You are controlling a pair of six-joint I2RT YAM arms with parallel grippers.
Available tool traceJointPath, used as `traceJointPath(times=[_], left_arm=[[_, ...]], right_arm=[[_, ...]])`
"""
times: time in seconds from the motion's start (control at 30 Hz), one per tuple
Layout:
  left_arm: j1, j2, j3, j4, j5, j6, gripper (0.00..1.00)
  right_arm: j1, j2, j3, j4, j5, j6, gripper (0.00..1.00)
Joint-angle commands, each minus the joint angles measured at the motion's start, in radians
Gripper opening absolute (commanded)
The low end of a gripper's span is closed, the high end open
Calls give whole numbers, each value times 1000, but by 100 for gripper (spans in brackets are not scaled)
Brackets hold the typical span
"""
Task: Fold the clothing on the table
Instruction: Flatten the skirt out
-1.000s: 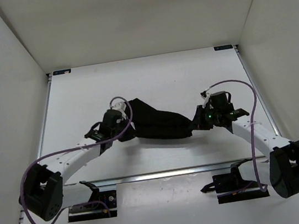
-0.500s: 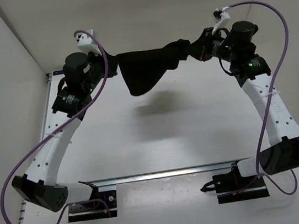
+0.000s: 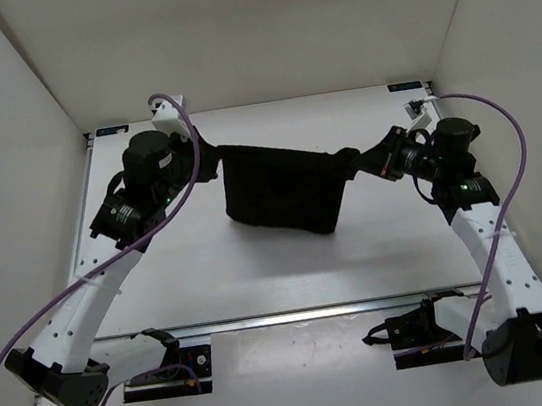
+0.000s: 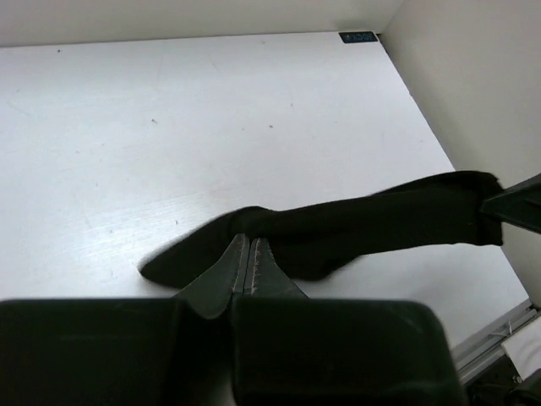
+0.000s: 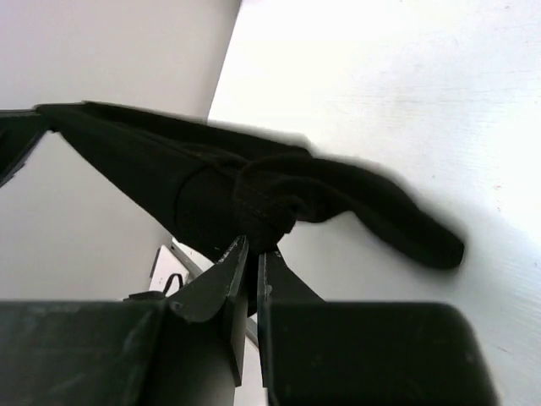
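The black clothing [image 3: 285,191] hangs stretched between both grippers above the white table [image 3: 261,275], its lower edge drooping toward the surface. My left gripper [image 3: 213,163] is shut on the garment's left top corner; in the left wrist view its jaws [image 4: 247,245] pinch the cloth [image 4: 372,228], which runs off to the right. My right gripper [image 3: 364,162] is shut on the right top corner; in the right wrist view the bunched fabric [image 5: 254,190] sits between the fingertips [image 5: 252,247]. Whether the hem touches the table I cannot tell.
White walls [image 3: 25,177] close in the table on the left, back and right. Metal rails [image 3: 297,314] run along the near edge by the arm bases. Purple cables [image 3: 487,122] loop off both arms.
A second ago both grippers were low near the front with the clothing bunched. They lifted it high toward the back, then lowered; now it hangs spread wide between them.
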Motion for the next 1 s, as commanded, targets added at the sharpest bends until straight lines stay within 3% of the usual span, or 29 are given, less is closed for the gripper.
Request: traceJointPath(times=[0.0, 0.2, 0.37, 0.47, 0.6, 0.77, 0.8, 0.83, 0.87, 0.9, 0.93, 0.97], left_arm=[[-42, -113, -11, -38, -116, -16, 0], [-47, -249, -57, -119, -45, -68, 0], [19, -247, -141, -139, -51, -67, 0], [54, -178, -241, -68, -4, -68, 0], [119, -17, -338, 92, 24, -68, 0], [156, 273, -233, 192, -4, -44, 0], [159, 347, -179, 197, -14, -30, 4], [165, 416, -118, 209, -28, -19, 8], [174, 450, -88, 207, -30, -16, 19], [183, 512, -20, 210, -30, -15, 44], [200, 569, 48, 216, -13, -13, 61], [208, 620, 77, 215, -10, -12, 89]], right_arm=[[18, -155, 39, 0, 37, 8, 0], [80, -318, 22, -107, 115, 64, 0], [82, -285, -77, -102, 143, 71, 0], [86, -181, -142, -29, 156, 62, 0], [111, 34, -107, 53, 236, 19, 0], [74, 422, 82, 155, 186, -48, 2], [74, 503, 169, 153, 158, -83, 10], [72, 545, 242, 173, 144, -103, 25], [69, 621, 272, 173, 123, -111, 32], [66, 681, 350, 169, 94, -123, 45], [63, 704, 408, 172, 83, -128, 56], [57, 756, 438, 158, 75, -127, 65]])
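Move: Both hands already hold the skirt stretched between its two upper corners; its hanging body centres about 12 cm right, 4 cm back and 14 cm below the left hand. The bare table patch for it lies some 8 cm back, 9 cm right and 32 cm below that hand. From the right hand the patch is about 6 cm back, 17 cm left and 25 cm below, and the skirt's body 2 cm back, 13 cm left and 7 cm below. Both hands keep their pinch on the skirt's corners and first swing it back about 8 cm while rising (the right hand clearly more), then reverse and sweep it forward and down together, the left dropping some 26 cm and the right about 19, with the fingers tipping downward. Near the bottom the descent levels off, and both grippers open and let go of the corners while still carrying on forward past the skirt's upper edge. ##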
